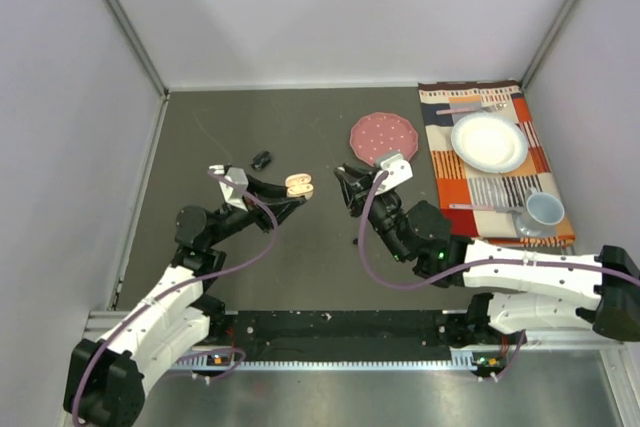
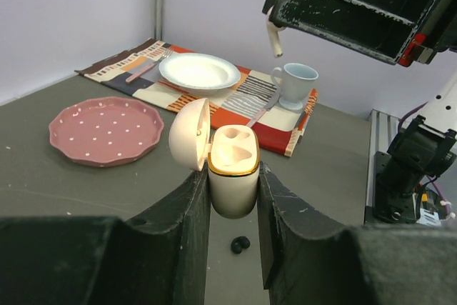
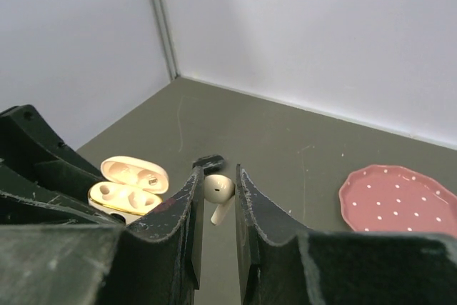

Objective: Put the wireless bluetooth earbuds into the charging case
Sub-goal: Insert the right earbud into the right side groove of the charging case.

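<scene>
My left gripper (image 2: 233,189) is shut on the cream charging case (image 2: 233,166), holding it upright above the table with its lid (image 2: 191,133) swung open to the left and both sockets empty. In the top view the case (image 1: 299,185) is at the table's middle. My right gripper (image 3: 218,176) is shut on a white earbud (image 3: 218,189), stem pointing down, just to the right of the case (image 3: 127,189) and apart from it. That earbud (image 2: 274,39) hangs above and behind the case in the left wrist view. A black earbud (image 2: 240,245) lies on the table to the front right of the case.
A pink dotted plate (image 1: 383,134) lies at the back centre. On the right, a striped placemat (image 1: 455,182) carries a white plate (image 1: 489,141), a pale cup (image 1: 543,210), a fork and a knife. Another small black item (image 1: 262,159) rests on the table behind the left gripper (image 1: 297,192).
</scene>
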### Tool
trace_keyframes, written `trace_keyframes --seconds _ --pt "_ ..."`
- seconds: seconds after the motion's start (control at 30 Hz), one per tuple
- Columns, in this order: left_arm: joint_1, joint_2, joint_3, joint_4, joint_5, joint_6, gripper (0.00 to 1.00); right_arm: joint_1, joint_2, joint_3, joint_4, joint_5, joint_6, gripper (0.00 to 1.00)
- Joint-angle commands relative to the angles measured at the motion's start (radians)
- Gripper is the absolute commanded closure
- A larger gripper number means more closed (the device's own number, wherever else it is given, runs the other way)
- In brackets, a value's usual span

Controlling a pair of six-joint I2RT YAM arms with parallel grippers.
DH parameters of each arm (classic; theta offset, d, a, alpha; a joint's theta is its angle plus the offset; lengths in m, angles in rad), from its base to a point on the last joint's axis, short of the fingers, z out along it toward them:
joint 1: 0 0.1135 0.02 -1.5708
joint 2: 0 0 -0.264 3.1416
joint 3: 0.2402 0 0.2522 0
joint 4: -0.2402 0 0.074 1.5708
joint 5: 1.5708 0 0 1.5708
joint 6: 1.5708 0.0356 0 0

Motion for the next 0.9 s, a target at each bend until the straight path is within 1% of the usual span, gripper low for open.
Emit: trace_keyframes --seconds 0.0,0.13,0.3,0.53,0.87 --pt "-0.024 -0.007 0.037 0.032 0.022 0.038 1.00 0.014 0.015 0.075 -0.019 -0.122 0.021 0.92" --pt "-0.045 -0.004 0.033 0.037 0.019 0.070 1.00 0.016 0.016 0.087 -0.033 -0.190 0.067 0.92" --pt "-0.073 -0.001 0.013 0.073 -0.009 0.094 1.00 0.019 0.036 0.097 -0.045 -0.239 0.069 0.92" --pt "-0.093 -0.001 -0.015 0.130 -0.036 0.114 1.00 0.028 0.065 0.089 -0.027 -0.249 0.067 0.92" --pt "-0.098 0.002 -0.013 0.125 -0.038 0.122 1.00 0.029 0.085 0.081 -0.002 -0.236 0.043 0.92"
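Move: The open case, still held upright in the left fingers, lies about 8 cm to the right hand's left, 1 cm back and 4 cm lower; the earbud already gripped by the right hand is some 9 cm to the left hand's right, 2 cm ahead and 5 cm higher. Roughly 22 cm below the right hand, on the table, are a black earbud 4 cm to its right and level with it, and the dark box 22 cm ahead, 16 cm left. The stem of the held earbud comes to the mouth of the case's right-hand groove, seeming just to touch its rim, as the right hand sweeps about 5 cm left and 2.5 cm back, rising slightly before sinking about 2 cm, and swings some 15 degrees counter-clockwise. The left hand brings the case to meet it, 1.5 cm right and as much back, rolling slightly. Both grips hold. ##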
